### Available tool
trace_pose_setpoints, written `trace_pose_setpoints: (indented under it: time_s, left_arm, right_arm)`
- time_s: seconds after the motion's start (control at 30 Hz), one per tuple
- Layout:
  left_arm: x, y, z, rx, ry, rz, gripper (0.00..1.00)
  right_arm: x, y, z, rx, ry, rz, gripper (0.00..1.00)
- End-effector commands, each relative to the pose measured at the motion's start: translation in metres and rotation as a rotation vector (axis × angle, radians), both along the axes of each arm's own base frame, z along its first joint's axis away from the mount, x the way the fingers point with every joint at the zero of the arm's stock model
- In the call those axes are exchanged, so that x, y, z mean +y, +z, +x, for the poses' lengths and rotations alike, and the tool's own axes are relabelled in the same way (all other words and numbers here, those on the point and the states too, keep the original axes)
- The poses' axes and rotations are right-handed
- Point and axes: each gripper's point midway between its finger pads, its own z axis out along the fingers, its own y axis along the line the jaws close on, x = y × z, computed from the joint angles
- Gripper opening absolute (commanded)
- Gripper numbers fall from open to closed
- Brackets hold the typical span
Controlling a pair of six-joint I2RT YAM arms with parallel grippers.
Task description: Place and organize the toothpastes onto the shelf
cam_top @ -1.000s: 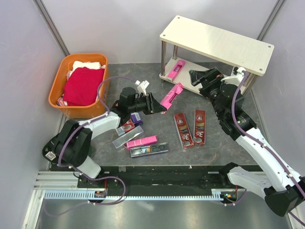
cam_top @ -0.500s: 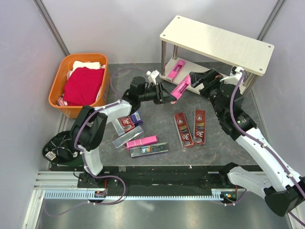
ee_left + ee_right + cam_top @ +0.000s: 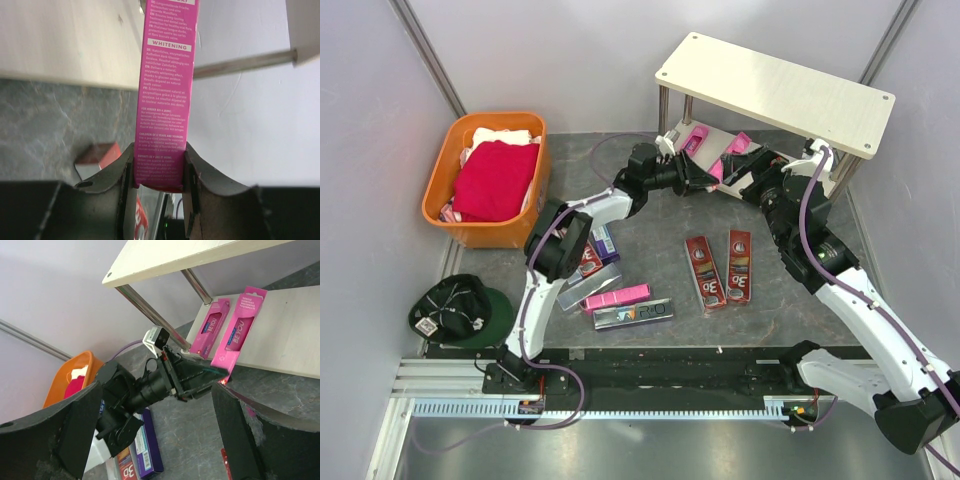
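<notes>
My left gripper [image 3: 708, 172] [image 3: 160, 170] is shut on the near end of a bright pink toothpaste carton [image 3: 732, 150] [image 3: 167, 75] [image 3: 240, 330]. The carton's far part lies over the shelf's lower board [image 3: 295, 340], beside another pink carton [image 3: 692, 140] [image 3: 212, 326]. The shelf [image 3: 775, 88] stands at the back right. My right gripper [image 3: 745, 168] [image 3: 155, 430] hangs open just right of the left one, holding nothing. On the table lie three red cartons [image 3: 705, 272] [image 3: 739, 266], a pink one [image 3: 617, 296], two silver-grey ones [image 3: 632, 313] and a purple one [image 3: 605, 243].
An orange basket [image 3: 432, 200] with red and white cloths stands at the back left. A dark cap [image 3: 460, 310] lies at the near left. The shelf's metal legs [image 3: 663, 120] [image 3: 150, 315] flank the lower board. Grey walls close in both sides.
My left arm has stretched right and away, carrying the pink carton from mid-table onto the shelf's lower board. This uncovered the dark cap. The right arm has hardly moved.
</notes>
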Motion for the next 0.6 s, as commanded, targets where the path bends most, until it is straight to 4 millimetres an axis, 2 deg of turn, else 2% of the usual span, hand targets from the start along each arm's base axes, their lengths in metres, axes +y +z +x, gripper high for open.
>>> trace_pose_setpoints:
  time_s: [0.0,0.13,0.27,0.4,0.57]
  left_arm:
    - [-0.007,0.026,0.036,0.041,0.059,-0.087,0.02]
    - [-0.002,0.007,0.06,0.115,0.101,-0.091,0.02]
    - [0.011,-0.006,0.078,0.178,0.145,-0.085,0.04]
    - [0.017,-0.014,0.087,0.217,0.148,-0.078,0.07]
    - [0.022,-0.019,0.092,0.245,0.165,-0.078,0.16]
  right_arm:
    - [-0.012,0.028,-0.007,-0.064,-0.029,-0.01,0.98]
    - [-0.014,0.027,-0.008,-0.059,-0.033,-0.021,0.98]
    - [-0.015,0.026,-0.009,-0.057,-0.035,-0.022,0.98]
    - [-0.013,0.024,-0.008,-0.05,-0.032,-0.023,0.98]
    - [-0.012,0.022,-0.008,-0.044,-0.024,-0.021,0.98]
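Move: The left hand holds a pink toothpaste by its near end. The open spot for it on the lower shelf board lies about 15 cm ahead, roughly in line sideways and some 7 cm lower. The first pink toothpaste lies on the board about 5 cm to the left of that spot; the foot of the shelf's near left post is around 12 cm ahead and 12 cm left of the hand. From the right hand the spot is some 25 cm ahead, 3 cm left and 25 cm below. Forward about 8 cm and down some 4 cm, the left hand brings its pink toothpaste in over the lower shelf board; a slight initial drift right turns into a drift left towards the first pink toothpaste. The wrist tips the toothpaste's far end down by about 15 degrees and turns a little counter-clockwise, with the fingers keeping their hold. ##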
